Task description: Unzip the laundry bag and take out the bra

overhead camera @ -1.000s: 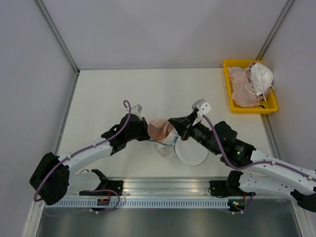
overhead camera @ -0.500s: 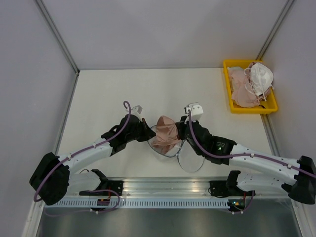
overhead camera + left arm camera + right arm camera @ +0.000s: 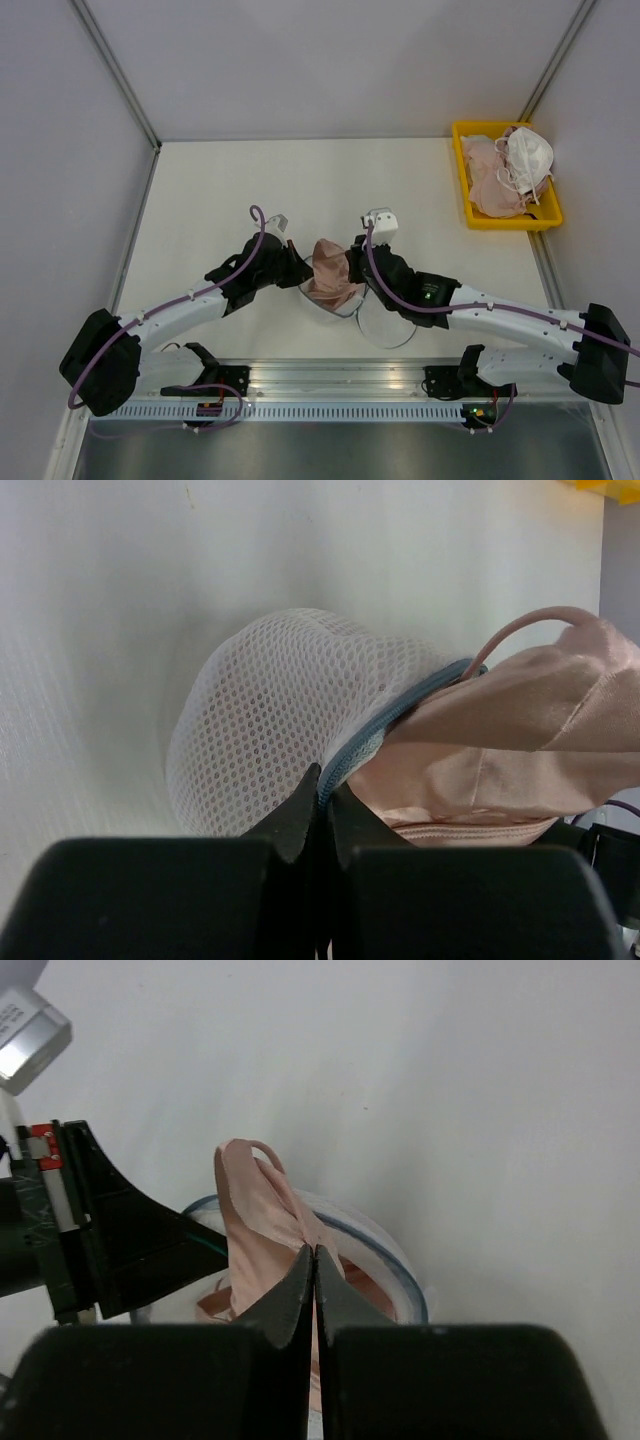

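Observation:
The white mesh laundry bag [image 3: 270,710] lies open on the table between my arms; its rim [image 3: 330,308] and round flap [image 3: 385,325] show in the top view. My left gripper [image 3: 325,780] is shut on the bag's zipper rim [image 3: 400,705]. The rose-pink bra [image 3: 330,268] sticks up out of the bag. My right gripper [image 3: 314,1252] is shut on a fold of the bra [image 3: 255,1210] and holds it above the bag's blue-edged opening [image 3: 400,1260]. The bra's lower part still lies inside the bag [image 3: 480,770].
A yellow tray [image 3: 468,180] at the back right holds paler pink garments [image 3: 485,170] and a white cupped item [image 3: 527,155]. Grey walls enclose the table on three sides. The left gripper's black body [image 3: 110,1240] sits close beside the right gripper.
My right arm has moved down with its gripper shut on the bra, lowering it into the open bag. The left gripper has kept its hold on the rim.

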Motion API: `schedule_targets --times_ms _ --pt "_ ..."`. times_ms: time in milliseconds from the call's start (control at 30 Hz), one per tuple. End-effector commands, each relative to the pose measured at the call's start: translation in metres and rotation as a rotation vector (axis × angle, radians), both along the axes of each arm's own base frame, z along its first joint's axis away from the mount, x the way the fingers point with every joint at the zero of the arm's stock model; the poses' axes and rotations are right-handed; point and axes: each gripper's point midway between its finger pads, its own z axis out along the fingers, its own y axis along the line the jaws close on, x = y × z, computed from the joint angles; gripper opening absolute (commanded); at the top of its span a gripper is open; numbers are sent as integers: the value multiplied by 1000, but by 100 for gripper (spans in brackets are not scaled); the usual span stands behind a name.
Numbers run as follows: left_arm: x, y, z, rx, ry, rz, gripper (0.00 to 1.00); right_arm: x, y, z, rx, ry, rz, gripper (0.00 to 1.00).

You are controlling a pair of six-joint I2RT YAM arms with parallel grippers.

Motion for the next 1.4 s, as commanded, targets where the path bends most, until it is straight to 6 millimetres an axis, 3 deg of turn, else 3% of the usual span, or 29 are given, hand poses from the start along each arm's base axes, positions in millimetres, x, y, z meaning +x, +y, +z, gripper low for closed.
schedule_targets --times_ms 0,100,267,400,500,667,1067,1367 --pt "2 -5 11 -52 -15 11 2 10 35 53 133 -94 97 0" --pt "2 -4 12 -54 -17 12 2 15 48 91 183 -155 144 0" --pt "3 -5 14 -57 -23 15 2 19 55 132 271 -216 211 0" --pt "4 -5 16 -59 -28 15 2 20 45 161 322 -267 214 0" --pt "5 -5 16 -56 -30 15 2 25 34 172 296 -294 182 0" --pt "4 -5 15 -54 -26 12 2 38 5 192 228 -339 96 1" --pt "3 -7 19 -66 -32 2 2 69 -79 283 67 -517 -175 1" --pt "-1 -6 24 -75 -36 -9 2 122 -149 311 -84 -546 -488 0"
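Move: The right hand already pinches the bra, the rest of which still sits in the laundry bag. The bag's opening lies about 5 cm back and 5 cm left of it, 12 cm below; the opened lid lies about 11 cm back, 8 cm right and 17 cm below. The yellow basket stands roughly 32 cm ahead and 44 cm right, 16 cm lower. From the left hand, gripping the rim, the basket is some 32 cm ahead and 56 cm right. Upwards above all, about 30 cm, the right hand hauls the pinched bra out of the bag, veering a few centimetres left at first, then sweeping right and forward to the side where the basket stands. Its shut fingers keep their hold as they tip up some 30 degrees and turn clockwise. The left hand stays put, still pinching the rim. ##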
